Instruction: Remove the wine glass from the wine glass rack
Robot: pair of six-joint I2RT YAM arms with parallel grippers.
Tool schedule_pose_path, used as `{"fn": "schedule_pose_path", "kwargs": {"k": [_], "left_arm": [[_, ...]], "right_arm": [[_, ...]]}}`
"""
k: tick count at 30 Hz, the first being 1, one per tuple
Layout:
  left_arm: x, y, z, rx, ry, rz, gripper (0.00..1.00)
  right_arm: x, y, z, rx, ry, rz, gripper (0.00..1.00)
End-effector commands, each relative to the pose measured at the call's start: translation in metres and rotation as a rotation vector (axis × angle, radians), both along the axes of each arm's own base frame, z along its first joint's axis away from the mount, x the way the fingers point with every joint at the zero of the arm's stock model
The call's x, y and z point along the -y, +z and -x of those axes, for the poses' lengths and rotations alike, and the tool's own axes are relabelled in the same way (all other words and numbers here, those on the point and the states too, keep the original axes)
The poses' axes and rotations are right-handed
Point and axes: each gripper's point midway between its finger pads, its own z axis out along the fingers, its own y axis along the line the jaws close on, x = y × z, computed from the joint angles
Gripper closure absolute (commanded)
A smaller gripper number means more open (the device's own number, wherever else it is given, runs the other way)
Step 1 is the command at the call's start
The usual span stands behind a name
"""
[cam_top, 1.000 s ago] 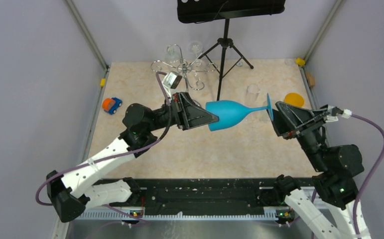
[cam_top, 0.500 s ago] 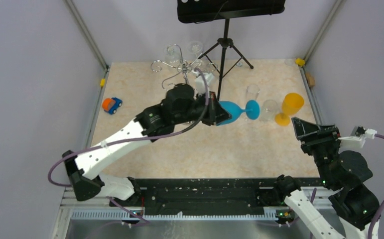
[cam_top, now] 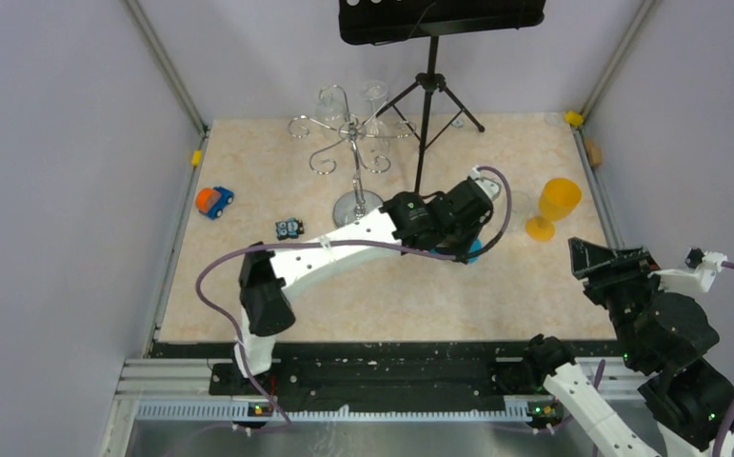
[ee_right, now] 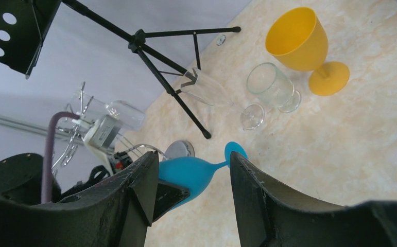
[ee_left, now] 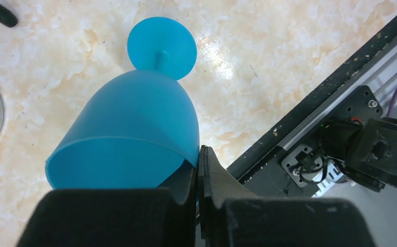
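A blue wine glass hangs tilted in my left gripper, which is shut on the rim of its bowl. Its round foot points down at the table; I cannot tell if it touches. From above, only a sliver of the blue wine glass shows under the left gripper, right of centre. The chrome wine glass rack stands behind and to the left, well apart from the glass. My right gripper is open at the near right, holding nothing, with the blue glass beyond its jaws.
Clear glasses hang at the rack's back. A yellow goblet, a clear glass and a standing flute sit at the right. A black tripod stand is behind. A toy car is left.
The left arm has swung the blue glass rightward and down, away from the rack. The right gripper has left the glass's foot and drawn back to the near right, its jaws narrowing slightly.
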Motion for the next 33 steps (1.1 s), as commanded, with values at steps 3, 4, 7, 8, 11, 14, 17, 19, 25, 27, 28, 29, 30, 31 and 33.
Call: {"fn": "schedule_pose_path", "kwargs": {"k": [3, 4, 7, 8, 11, 14, 17, 19, 25, 27, 28, 29, 30, 31, 33], "left_arm": [[0.008, -0.021, 0.001, -0.018, -0.076, -0.139, 1.00], [0.008, -0.024, -0.001, -0.014, -0.071, -0.153, 1.00], [0.011, -0.030, -0.005, -0.012, -0.077, -0.179, 1.00], [0.012, -0.032, -0.004, -0.016, -0.092, -0.185, 1.00], [0.014, -0.041, 0.002, -0.037, -0.163, -0.209, 1.00], [0.015, -0.052, 0.008, -0.058, -0.224, -0.242, 1.00], [0.013, -0.059, 0.009, -0.068, -0.252, -0.277, 1.00], [0.012, -0.060, 0.009, -0.066, -0.263, -0.285, 1.00], [0.006, -0.060, 0.008, -0.071, -0.314, -0.315, 1.00], [0.003, -0.060, 0.004, -0.062, -0.315, -0.338, 1.00], [0.001, -0.061, 0.003, -0.061, -0.327, -0.349, 1.00], [0.000, -0.062, 0.003, -0.059, -0.340, -0.360, 1.00], [-0.002, -0.063, 0.002, -0.055, -0.348, -0.373, 1.00], [-0.005, -0.065, 0.001, -0.053, -0.354, -0.386, 1.00], [-0.010, -0.068, 0.000, -0.049, -0.367, -0.416, 1.00]], "right_arm": [[0.009, 0.008, 0.014, 0.025, -0.006, 0.019, 0.46], [0.009, 0.009, 0.015, 0.026, 0.000, 0.020, 0.46], [0.009, 0.009, 0.018, 0.026, 0.010, 0.022, 0.47], [0.009, 0.010, 0.020, 0.030, 0.010, 0.021, 0.47], [0.010, 0.009, 0.023, 0.037, 0.009, 0.010, 0.47], [0.011, 0.008, 0.024, 0.038, 0.007, 0.003, 0.47], [0.009, 0.006, 0.022, 0.031, 0.011, 0.002, 0.47], [0.007, 0.006, 0.021, 0.028, 0.019, 0.000, 0.47], [0.003, 0.008, 0.020, 0.035, 0.038, -0.008, 0.48], [-0.003, 0.013, 0.020, 0.060, 0.069, -0.009, 0.49], [-0.005, 0.014, 0.019, 0.068, 0.082, -0.010, 0.49], [-0.007, 0.015, 0.018, 0.070, 0.093, -0.007, 0.49], [-0.008, 0.016, 0.018, 0.070, 0.097, -0.005, 0.50], [-0.009, 0.017, 0.017, 0.065, 0.102, -0.002, 0.50], [-0.011, 0.016, 0.016, 0.052, 0.109, 0.004, 0.50]]}}
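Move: The left hand, fingers still shut on the rim of the blue wine glass, is carrying it foot-first to a bare patch of table about 20 cm below and 3 cm ahead. From this hand, the tall clear glass stands roughly 16 cm ahead and 3 cm right, the short clear glass 15 cm ahead and 14 cm right, and the yellow glass 14 cm ahead and 20 cm right. For the empty right hand, that patch lies some 10 cm ahead, 14 cm left and 32 cm below. The left hand lowers the blue glass about 6 cm towards the bare table in front of the clear glasses, quickly at first and easing to a halt in height about halfway through, with a small early drift to the right. It keeps its pinch on the rim while the wrist turns some 25 degrees in all, left side rising and swinging clockwise, so that the fingers point more steeply down and the tilted glass comes nearer upright over its foot. ##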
